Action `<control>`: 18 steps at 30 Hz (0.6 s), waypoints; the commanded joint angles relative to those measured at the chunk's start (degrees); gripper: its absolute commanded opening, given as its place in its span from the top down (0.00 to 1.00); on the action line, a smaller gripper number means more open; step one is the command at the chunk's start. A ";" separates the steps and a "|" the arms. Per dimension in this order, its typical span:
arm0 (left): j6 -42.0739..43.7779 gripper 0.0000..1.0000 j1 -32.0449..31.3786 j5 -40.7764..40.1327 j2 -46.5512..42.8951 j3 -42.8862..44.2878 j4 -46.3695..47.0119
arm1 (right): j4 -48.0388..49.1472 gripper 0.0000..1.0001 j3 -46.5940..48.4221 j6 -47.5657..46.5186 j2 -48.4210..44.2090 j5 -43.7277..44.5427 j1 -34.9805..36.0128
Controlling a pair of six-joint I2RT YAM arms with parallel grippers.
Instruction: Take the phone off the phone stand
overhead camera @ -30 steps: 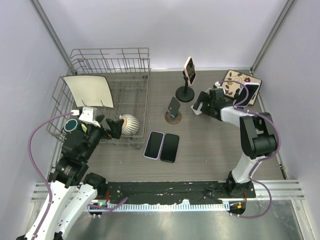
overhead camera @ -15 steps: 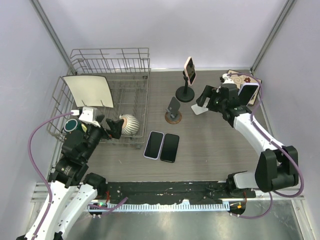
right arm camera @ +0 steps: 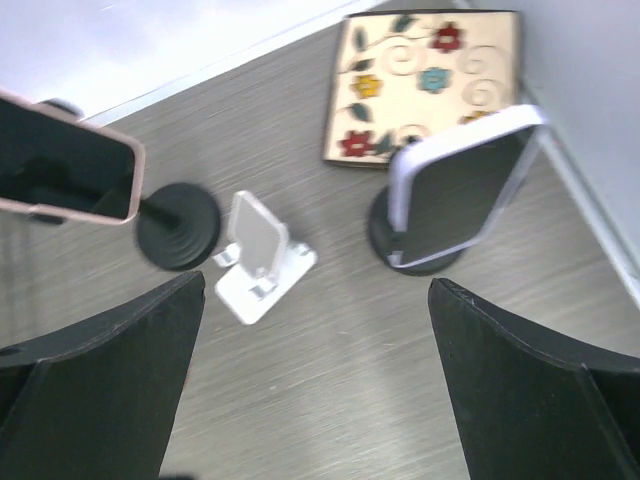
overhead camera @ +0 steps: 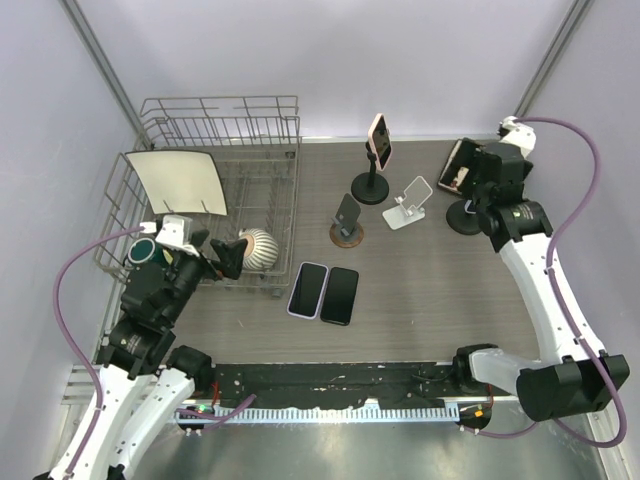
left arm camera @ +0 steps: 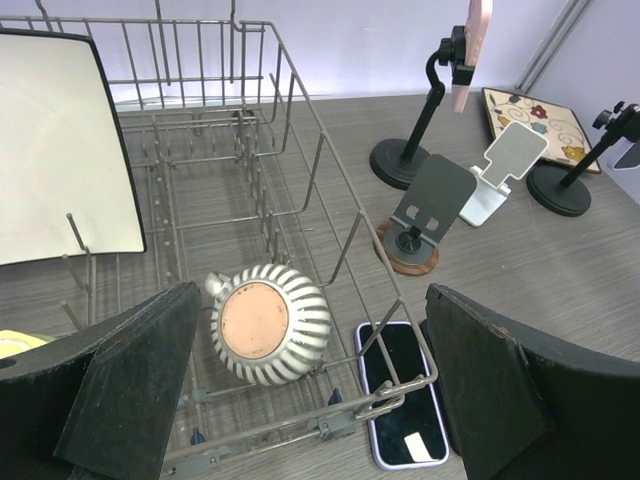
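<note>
A pink-cased phone [overhead camera: 378,140] is clamped upright on a tall black stand [overhead camera: 370,188] at the back centre; the right wrist view shows this phone [right arm camera: 65,160] too. A lilac-cased phone [right arm camera: 460,185] sits on a second black stand [overhead camera: 465,215] at the back right. My right gripper [overhead camera: 472,185] hovers above that second stand, open and empty [right arm camera: 315,285]. My left gripper [overhead camera: 215,250] hangs open and empty over the dish rack's front corner [left arm camera: 310,295].
An empty white stand [overhead camera: 408,205] and a dark stand on a wooden disc [overhead camera: 347,222] are mid-table. Two phones [overhead camera: 308,289] [overhead camera: 340,295] lie flat in front. The wire rack [overhead camera: 270,150] holds a striped ball [overhead camera: 258,247] and a plate [overhead camera: 180,180]. A floral mat [right arm camera: 425,85] lies back right.
My right arm has swung from the white stand toward the back right and risen, its jaws opening a little wider. The white stand now stands uncovered. The left arm is still.
</note>
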 commanded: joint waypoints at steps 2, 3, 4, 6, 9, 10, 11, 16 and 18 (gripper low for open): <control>-0.57 0.00 -1.55 0.75 -1.59 0.16 1.70 | -3.03 0.00 0.68 -0.79 -1.28 9.32 -5.05; -0.48 0.00 -1.82 0.66 -1.86 0.16 1.70 | -0.76 0.01 -0.20 -1.05 -1.37 8.71 -6.71; -0.48 0.00 -2.17 0.57 -2.21 0.07 1.70 | 0.57 0.00 -0.73 -1.22 -1.46 8.01 -7.69; -0.57 0.00 -2.96 0.49 -2.65 0.07 1.78 | 3.81 0.00 -1.78 -1.23 -1.29 3.73 -9.53; -0.39 0.00 -4.02 0.14 -3.53 0.07 1.61 | 7.07 0.01 -2.05 -0.35 0.30 -1.03 -13.14; -0.30 0.00 -4.28 0.13 -3.79 0.07 1.52 | 8.13 0.02 -2.31 -0.70 0.73 -1.92 -14.45; -0.39 0.00 -4.72 0.05 -4.31 0.07 1.52 | 9.01 0.02 -2.57 -0.79 1.35 -2.45 -15.07; -0.21 0.00 -5.69 -0.39 -5.90 -0.19 1.52 | 14.98 0.02 -4.24 -0.78 2.41 -10.34 -19.21; -0.21 0.00 -6.04 -0.39 -6.43 -0.28 1.61 | 18.66 0.02 -5.64 -2.10 2.67 -13.43 -20.09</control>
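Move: The phone still on its black stand lies about 9 cm ahead of the right hand, some 13 cm to its right and 17 cm below; that hand is open and empty. The emptied white stand sits about 8 cm ahead and 6 cm left of it, some 26 cm down, and the flowered board about 19 cm ahead and 15 cm right, on the table. From the left hand this phone is roughly 22 cm ahead, 62 cm right and 17 cm down. Touching nothing, the open right hand sweeps some 10 cm to the right, away from the emptied white stand and towards the last phone on its black stand, turning clockwise about 15 degrees in the first half. It sinks a couple of centimetres and, after edging back slightly, comes forward at the end. The left hand meanwhile draws back and up about 3 cm. ##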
